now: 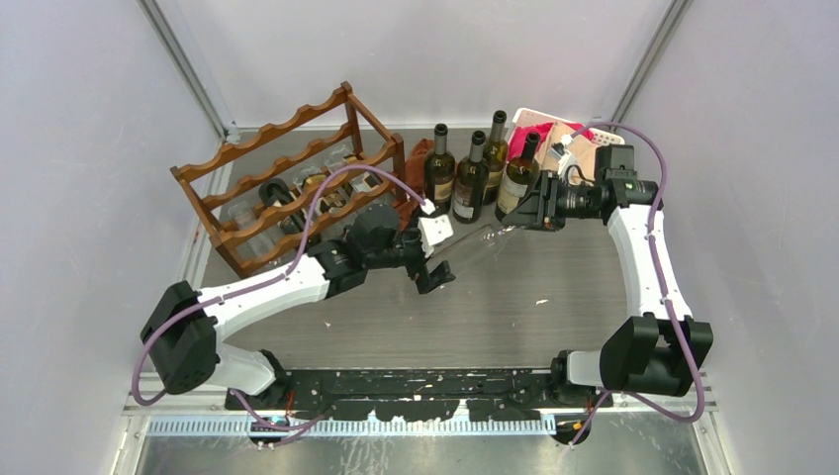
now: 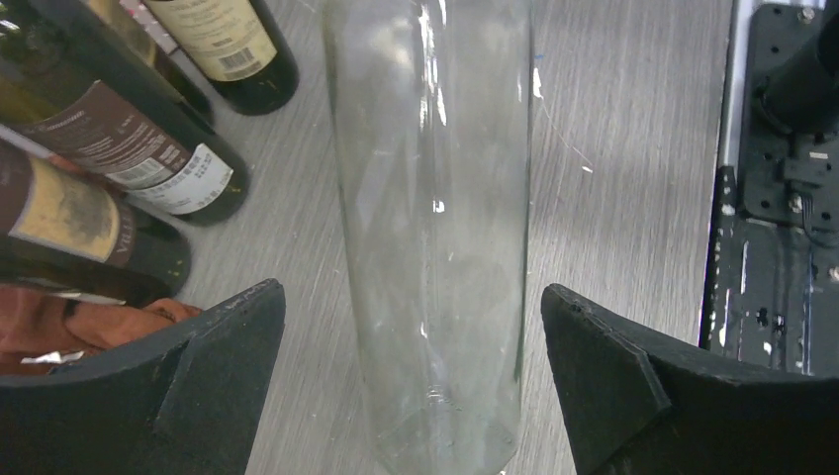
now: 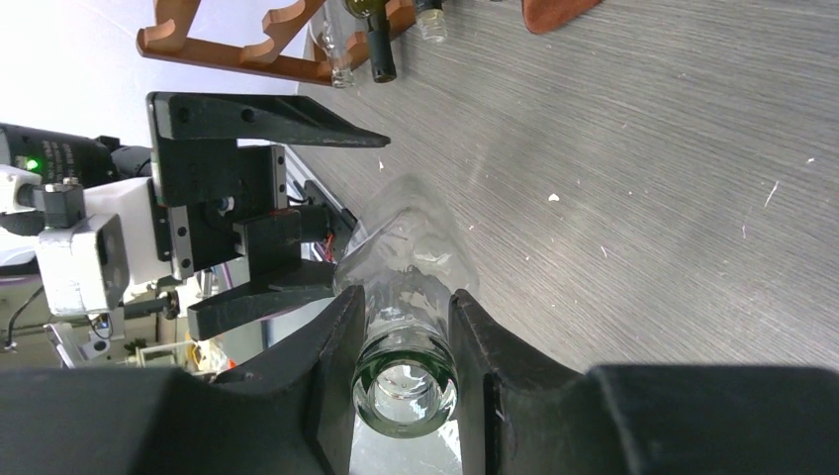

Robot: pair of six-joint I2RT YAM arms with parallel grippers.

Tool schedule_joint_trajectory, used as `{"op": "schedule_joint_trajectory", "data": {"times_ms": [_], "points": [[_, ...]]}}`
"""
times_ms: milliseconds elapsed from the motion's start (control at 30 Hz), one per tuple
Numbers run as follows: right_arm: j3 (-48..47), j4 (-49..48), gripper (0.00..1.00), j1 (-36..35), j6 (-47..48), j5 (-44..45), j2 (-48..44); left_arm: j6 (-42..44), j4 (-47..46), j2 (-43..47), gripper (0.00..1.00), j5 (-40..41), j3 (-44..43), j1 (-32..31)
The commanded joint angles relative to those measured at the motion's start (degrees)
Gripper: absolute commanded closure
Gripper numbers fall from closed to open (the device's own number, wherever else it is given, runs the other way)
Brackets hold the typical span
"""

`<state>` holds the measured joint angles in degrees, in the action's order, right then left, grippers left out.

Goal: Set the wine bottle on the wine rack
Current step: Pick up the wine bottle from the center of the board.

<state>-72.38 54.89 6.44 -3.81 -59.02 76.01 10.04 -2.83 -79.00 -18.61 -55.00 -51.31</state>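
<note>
A clear glass wine bottle (image 1: 477, 244) hangs tilted above the table between the two arms. My right gripper (image 3: 406, 309) is shut on its neck, the bottle's mouth (image 3: 406, 384) facing the camera. My left gripper (image 2: 413, 292) is open around the bottle's base end (image 2: 430, 198), with a gap on each side between the glass and the black fingers (image 2: 223, 371). The dark reddish-brown wine rack (image 1: 287, 178) stands at the back left, behind the left gripper (image 1: 438, 249). Its edge shows at the top of the right wrist view (image 3: 228, 49).
Several dark labelled wine bottles (image 1: 467, 176) stand upright at the back centre, close to the right gripper (image 1: 526, 212). A white basket (image 1: 539, 121) with pink cloth sits behind them. Bottles lie on the rack's lower tier (image 1: 297, 193). The black base rail (image 2: 772, 247) runs along the near edge.
</note>
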Motion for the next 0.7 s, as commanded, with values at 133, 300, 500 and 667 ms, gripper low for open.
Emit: {"op": "schedule_joint_trajectory", "data": {"times_ms": [133, 300, 500, 667], "points": [[-1.8, 4.1, 0.99, -0.9, 10.1, -8.4, -3.7, 4.0, 4.7, -4.9, 0.0, -18.1, -5.4, 1.8], [-1.5, 7.4, 0.99, -1.2, 16.0, -11.0, -4.0, -0.8, 3.7, -6.1, 0.0, -25.8, -5.0, 2.9], [-1.2, 8.9, 0.99, -1.3, 19.0, -12.7, -4.2, -6.0, 5.3, -8.4, 0.04, -29.0, -5.8, 3.4], [-0.8, 8.7, 0.99, -1.3, 19.5, -12.7, -4.5, -9.7, -1.7, -8.5, 0.03, -28.7, -2.8, 3.4]]}}
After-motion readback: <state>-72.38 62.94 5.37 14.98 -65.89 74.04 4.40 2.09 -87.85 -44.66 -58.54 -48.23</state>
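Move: The clear wine bottle hangs neck-up from the right gripper, slanting down-left; from the left gripper its middle is about 9 cm right, 1 cm ahead and 3 cm below. From there the leftmost dark bottle stands some 23 cm ahead, neither left nor right, and the middle dark bottle 22 cm ahead and 7 cm right, both 5 cm lower. From the right gripper the left gripper is roughly 20 cm left, 4 cm back, 5 cm lower. Bring the open left gripper back about 5 cm and down some 3 cm around the lower body of the held wine bottle, turning it clockwise and rolling its front finger downward, some 20 degrees each. Meanwhile keep the right grip on the neck and draw that hand back about 3 cm, turning it counter-clockwise. Leave the left fingers wide. ##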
